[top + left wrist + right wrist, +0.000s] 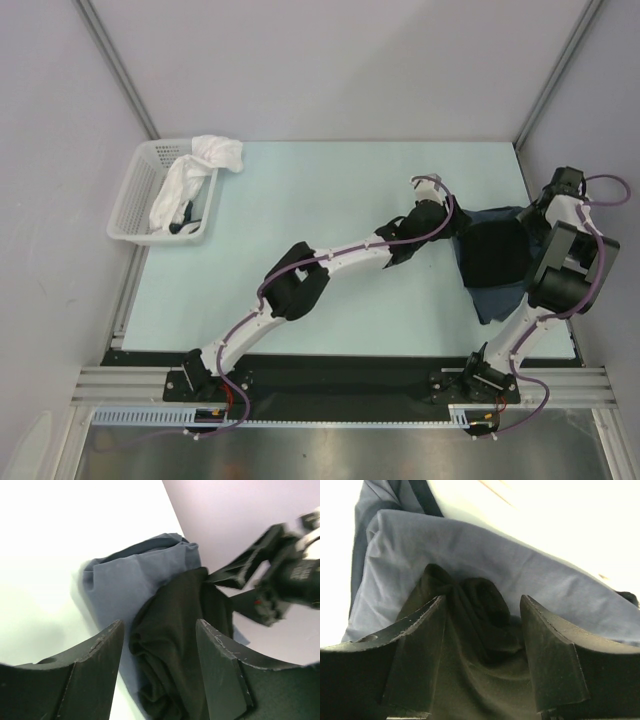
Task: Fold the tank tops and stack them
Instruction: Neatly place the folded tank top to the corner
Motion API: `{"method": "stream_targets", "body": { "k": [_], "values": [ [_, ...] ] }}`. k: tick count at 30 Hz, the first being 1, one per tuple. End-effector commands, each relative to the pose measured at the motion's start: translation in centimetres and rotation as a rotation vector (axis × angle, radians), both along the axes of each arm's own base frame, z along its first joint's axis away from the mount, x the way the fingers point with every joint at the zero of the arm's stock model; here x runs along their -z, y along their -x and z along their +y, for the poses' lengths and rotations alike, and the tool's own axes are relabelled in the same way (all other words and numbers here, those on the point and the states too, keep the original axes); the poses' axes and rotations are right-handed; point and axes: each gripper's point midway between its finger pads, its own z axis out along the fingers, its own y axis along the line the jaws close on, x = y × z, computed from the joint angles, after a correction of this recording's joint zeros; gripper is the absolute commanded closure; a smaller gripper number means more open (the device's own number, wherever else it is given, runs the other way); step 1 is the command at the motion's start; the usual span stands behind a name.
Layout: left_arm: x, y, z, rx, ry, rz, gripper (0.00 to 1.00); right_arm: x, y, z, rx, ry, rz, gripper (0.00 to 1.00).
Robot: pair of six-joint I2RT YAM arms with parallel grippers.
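The black tank top (495,255) lies folded on the slate-blue tank top (497,300) at the right side of the table. My left gripper (446,220) hangs at the stack's left edge. Its wrist view shows it open (159,622) above the rumpled black top (170,650), with the blue top (125,580) spread beneath. My right gripper (528,215) is at the stack's far right corner. It stands open (482,599), its fingers either side of a bunched fold of the black top (480,610), and the blue top (485,555) lies beyond.
A white lattice basket (135,200) stands at the table's far left with a white cloth (205,160) draped over its rim. The right wall's frame post (560,70) runs close behind the stack. My right gripper (280,575) shows in the left wrist view.
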Motion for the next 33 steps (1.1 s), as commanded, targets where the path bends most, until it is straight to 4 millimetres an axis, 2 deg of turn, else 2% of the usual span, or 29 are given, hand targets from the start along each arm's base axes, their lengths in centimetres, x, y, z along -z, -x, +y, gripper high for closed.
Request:
{"method": "stream_targets", "body": {
  "k": [1, 2, 4, 5, 6, 8, 9, 11, 12, 15, 16, 17, 19, 20, 22, 25, 26, 27, 30, 31, 33],
  "values": [
    [-7.1, -0.2, 0.8, -0.002, 0.045, -0.109, 0.36, -6.6, -0.8, -1.7, 0.046, 0.128, -0.133, 0.35],
    [-7.5, -0.1, 0.8, 0.005, 0.048, -0.113, 0.37, -7.1, -0.4, -1.6, 0.043, 0.137, -0.139, 0.35],
    [-8.6, 0.2, 0.7, 0.022, 0.058, -0.127, 0.39, -9.6, 0.0, -1.2, 0.029, 0.159, -0.199, 0.42],
    [-8.9, 0.6, 0.5, 0.039, 0.064, -0.13, 0.39, -9.6, 0.6, -0.7, 0.019, 0.153, -0.202, 0.44],
    [-9.6, 1.2, 0.2, 0.058, 0.073, -0.14, 0.4, -11.3, 0.5, 0.1, -0.017, 0.149, -0.257, 0.49],
    [-10.0, 1.8, -0.3, 0.079, 0.085, -0.148, 0.42, -11.7, 0.7, 1.4, -0.055, 0.113, -0.289, 0.56],
    [-10.2, 2.2, -0.6, 0.092, 0.095, -0.147, 0.43, -11.1, 0.8, 2.7, -0.094, 0.052, -0.303, 0.69],
    [-10.1, 2.5, -1.3, 0.122, 0.11, -0.137, 0.5, -11.0, 0.9, 4.2, -0.127, -0.018, -0.327, 0.86],
    [-9.9, 2.7, -1.6, 0.13, 0.119, -0.122, 0.53, -10.1, 1.3, 5.2, -0.145, -0.07, -0.314, 1.0],
    [-9.6, 3.1, -2.2, 0.156, 0.144, -0.106, 0.65, -9.4, 1.7, 6.4, -0.16, -0.117, -0.331, 1.0],
    [-9.6, 3.4, -2.4, 0.165, 0.152, -0.109, 0.67, -8.3, 2.3, 6.7, -0.151, -0.131, -0.314, 1.0],
    [-9.4, 3.5, -2.6, 0.169, 0.155, -0.11, 0.72, -8.2, 2.4, 6.8, -0.149, -0.133, -0.318, 1.0],
    [-9.6, 4.1, -3.1, 0.186, 0.169, -0.119, 0.76, -7.2, 2.7, 7.0, -0.141, -0.144, -0.311, 1.0],
    [-8.7, 4.1, -3.4, 0.192, 0.164, -0.115, 0.78, -6.6, 2.6, 6.9, -0.134, -0.151, -0.303, 1.0],
    [-8.6, 4.3, -4.0, 0.2, 0.178, -0.109, 0.79, -5.8, 2.3, 6.7, -0.128, -0.157, -0.297, 1.0],
    [-6.2, 3.8, -4.3, 0.179, 0.176, -0.063, 0.8, -3.5, 2.0, 5.6, -0.096, -0.15, -0.244, 1.0],
    [-5.5, 3.6, -4.3, 0.17, 0.173, -0.048, 0.81, -3.4, 1.8, 4.9, -0.082, -0.14, -0.237, 1.0],
    [-4.2, 3.7, -4.4, 0.167, 0.17, -0.03, 0.81, -2.3, 1.9, 4.4, -0.063, -0.132, -0.204, 1.0],
    [-2.5, 2.9, -4.2, 0.123, 0.156, 0.01, 0.82, -1.6, 1.7, 3.0, -0.027, -0.094, -0.186, 1.0],
    [-1.0, 2.6, -4.0, 0.108, 0.138, 0.038, 0.83, -0.9, 1.7, 2.8, -0.022, -0.098, -0.173, 1.0],
    [0.3, 1.9, -3.6, 0.078, 0.153, 0.099, 0.84, -0.7, 1.1, 2.5, -0.019, -0.1, -0.176, 1.0]
  ]
}}
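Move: The black folded tank top has its middle about 8 cm back and 8 cm left of my right hand, 2 cm below it; its bunched right edge lies just under those open fingers. From my left hand that middle is roughly 8 cm back, 11 cm right and 8 cm down. The blue folded tank top lies underneath, its middle some 12 cm back and 7 cm left of my right hand. I lift my open right hand off the black top's bunched edge, nearly 12 cm up, shutting it empty as it rises, then bring the closed tips back down about 5 cm farther left and 3 cm nearer me, onto the cloth inside that edge. My left hand arcs right and back, about 5 cm, over the black top, rising and sinking again while its fingers close most of the way and turn slightly clockwise. ##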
